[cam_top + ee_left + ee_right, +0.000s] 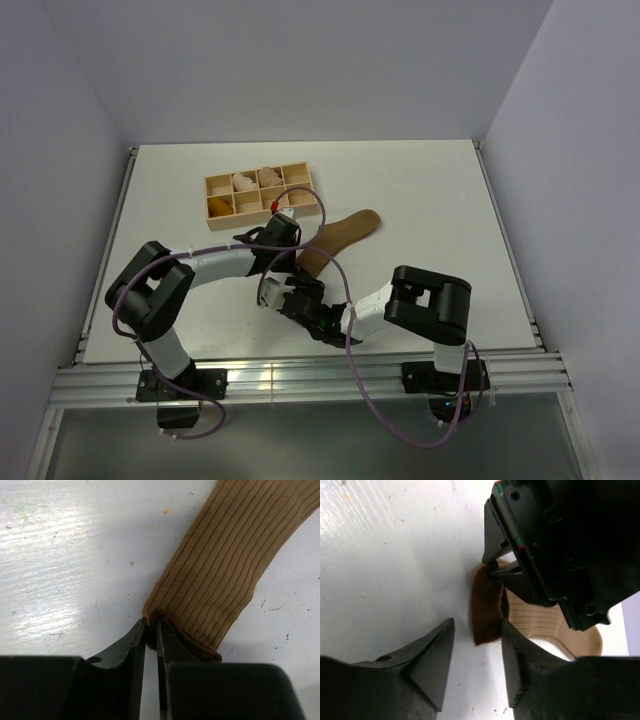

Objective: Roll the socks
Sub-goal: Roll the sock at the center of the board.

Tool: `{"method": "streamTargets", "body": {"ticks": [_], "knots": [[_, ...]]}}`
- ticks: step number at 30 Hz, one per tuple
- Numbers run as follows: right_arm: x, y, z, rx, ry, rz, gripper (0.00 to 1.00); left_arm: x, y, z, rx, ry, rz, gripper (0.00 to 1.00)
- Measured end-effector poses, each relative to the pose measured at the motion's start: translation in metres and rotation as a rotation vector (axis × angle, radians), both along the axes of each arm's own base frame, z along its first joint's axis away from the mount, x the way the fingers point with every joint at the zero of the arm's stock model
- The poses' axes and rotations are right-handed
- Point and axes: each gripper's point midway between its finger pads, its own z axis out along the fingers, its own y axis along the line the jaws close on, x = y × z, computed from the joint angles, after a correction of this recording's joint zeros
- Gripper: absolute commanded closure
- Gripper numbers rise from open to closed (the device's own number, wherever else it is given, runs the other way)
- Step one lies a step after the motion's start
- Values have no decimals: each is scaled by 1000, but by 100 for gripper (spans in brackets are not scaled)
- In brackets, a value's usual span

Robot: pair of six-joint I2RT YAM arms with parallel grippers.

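Observation:
An olive-brown ribbed sock (345, 232) lies flat on the white table, its toe pointing toward the back right. Its darker brown cuff (486, 607) faces the arms. My left gripper (151, 626) is shut on one corner of that cuff, pinching the fabric between its fingertips; from above the left gripper (298, 256) sits over the cuff end. My right gripper (477, 624) is open around the cuff's other side, the fabric lying against its right finger (512, 645) with a gap to the left one. From above the right gripper (293, 288) is just nearer than the cuff.
A wooden compartment tray (258, 193) stands behind the sock at the back left, holding pale rolled bundles (246, 183) and a mustard-orange item (219, 206) in its front-left cell. Both arms crowd together at the table's middle front. White walls surround the table (430, 190).

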Motion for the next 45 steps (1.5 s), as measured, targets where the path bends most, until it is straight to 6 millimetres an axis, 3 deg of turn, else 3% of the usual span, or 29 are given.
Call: {"method": "streamTargets", "body": {"ticks": [16,29,37,45], "knots": [[4,0,-12,77,137,-47,75,-4,0,0,-20,39,-15,81],[13,-2,-10,219,265,-84,87,-3,6,3,-51,74,-2,78],[23,-13,-6,359,406,-107,94,-6,11,3,-64,86,19,68],[25,-13,-5,440,574,-94,96,-13,30,-1,-99,118,85,55]]}}
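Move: The brown sock's folded cuff, its middle about 3 cm ahead of the right hand and 1 cm lower, has its near end already between the right hand's half-open fingers. From that hand the sock's foot lies some 14 cm ahead and 14 cm to the right, and the compartment tray about 20 cm ahead and 10 cm left. The left hand still pinches the cuff's far-left corner, with the cuff's middle about 2 cm back and 3 cm right of it. The right fingers shut on the near part of the folded cuff as the hand sinks about 1 cm, then edges some 2.5 cm forward and a little right, tilting about 40 degrees to point more steeply down, its left side rising. Late on, the left fingers open, let go of the other corner and slip roughly 3 cm left and 1 cm back. ##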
